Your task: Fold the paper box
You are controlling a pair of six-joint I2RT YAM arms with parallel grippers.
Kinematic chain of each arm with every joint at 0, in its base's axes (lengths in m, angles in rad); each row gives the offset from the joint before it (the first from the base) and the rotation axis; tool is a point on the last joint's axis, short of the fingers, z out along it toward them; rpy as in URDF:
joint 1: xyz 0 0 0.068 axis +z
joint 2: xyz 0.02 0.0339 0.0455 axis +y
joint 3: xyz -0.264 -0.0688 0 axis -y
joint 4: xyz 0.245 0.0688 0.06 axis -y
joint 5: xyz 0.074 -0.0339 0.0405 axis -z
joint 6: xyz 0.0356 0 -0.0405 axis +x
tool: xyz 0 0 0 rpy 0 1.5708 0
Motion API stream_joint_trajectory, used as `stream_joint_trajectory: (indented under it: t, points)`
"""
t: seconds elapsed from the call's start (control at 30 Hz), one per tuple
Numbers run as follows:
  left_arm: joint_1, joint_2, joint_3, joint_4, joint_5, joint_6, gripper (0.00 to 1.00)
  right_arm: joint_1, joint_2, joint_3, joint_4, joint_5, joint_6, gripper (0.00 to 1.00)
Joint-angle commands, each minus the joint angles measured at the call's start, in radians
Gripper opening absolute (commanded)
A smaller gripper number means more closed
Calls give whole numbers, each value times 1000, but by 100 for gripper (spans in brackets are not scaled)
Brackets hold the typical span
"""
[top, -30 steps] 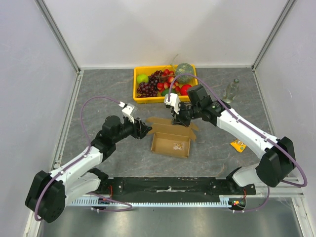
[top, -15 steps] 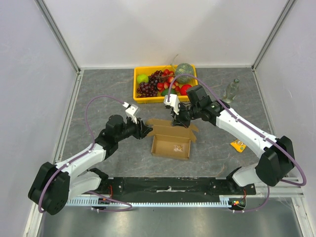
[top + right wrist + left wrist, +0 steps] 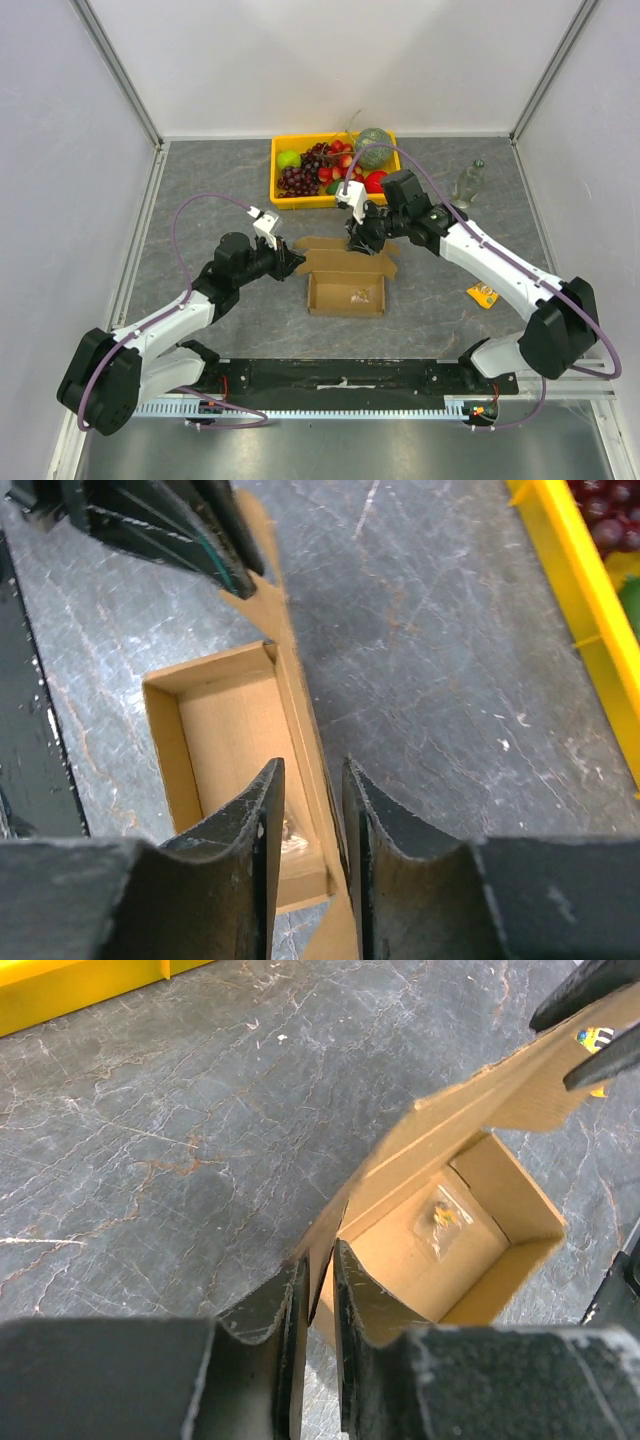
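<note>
The paper box is a shallow brown cardboard tray, open on top, lying mid-table with its flaps up along the far side. A small clear bag lies inside it. My left gripper is at the box's left corner. In the left wrist view its fingers are pinched on the edge of a cardboard flap. My right gripper hovers over the far wall. In the right wrist view its jaws stand apart astride that wall, not clamping it.
A yellow crate full of fruit stands just behind the box. A clear bottle stands at the right rear, and a small yellow packet lies to the right of the box. The arm bases line the near edge.
My right gripper has opened and let go of the far flap. My left gripper has narrowed onto the left flap. The box has barely moved.
</note>
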Motion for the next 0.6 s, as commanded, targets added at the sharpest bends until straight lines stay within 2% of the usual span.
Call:
stream_joint_trajectory:
  t: [0.0, 0.13, 0.3, 0.57]
  points:
    - [0, 1, 19, 8, -18, 39, 20, -13, -108, -71, 153, 115, 182, 39]
    - [-2, 2, 22, 5, -14, 39, 18, -15, -203, -151, 201, 253, 285, 59]
    - [-5, -11, 19, 4, -20, 39, 18, -18, -324, -261, 205, 403, 400, 65]
    - [-5, -2, 37, -12, -20, 40, 18, -29, -458, -445, 267, 506, 419, 70]
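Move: The lid's right-hand end flap stands roughly 8 cm to the right of the right hand, about 1 cm back and 4 cm lower. The open tray's middle is some 7 cm back from this hand and 1 cm left, about 15 cm below, with the small parts bag in it about 7 cm back, 2 cm right and 17 cm down. From the left hand, that flap is about 20 cm to the right, level in reach and perhaps 1 cm higher. The lid's raised edge, which the right hand's already parted fingers straddle, is left as that hand slides about 8 cm right towards the lid's right-hand end flap, rising a little and then sinking again. The right hand swings some 30 degrees clockwise and its fingers open much wider, while the left hand stays put, still pinching the lid's left end. ##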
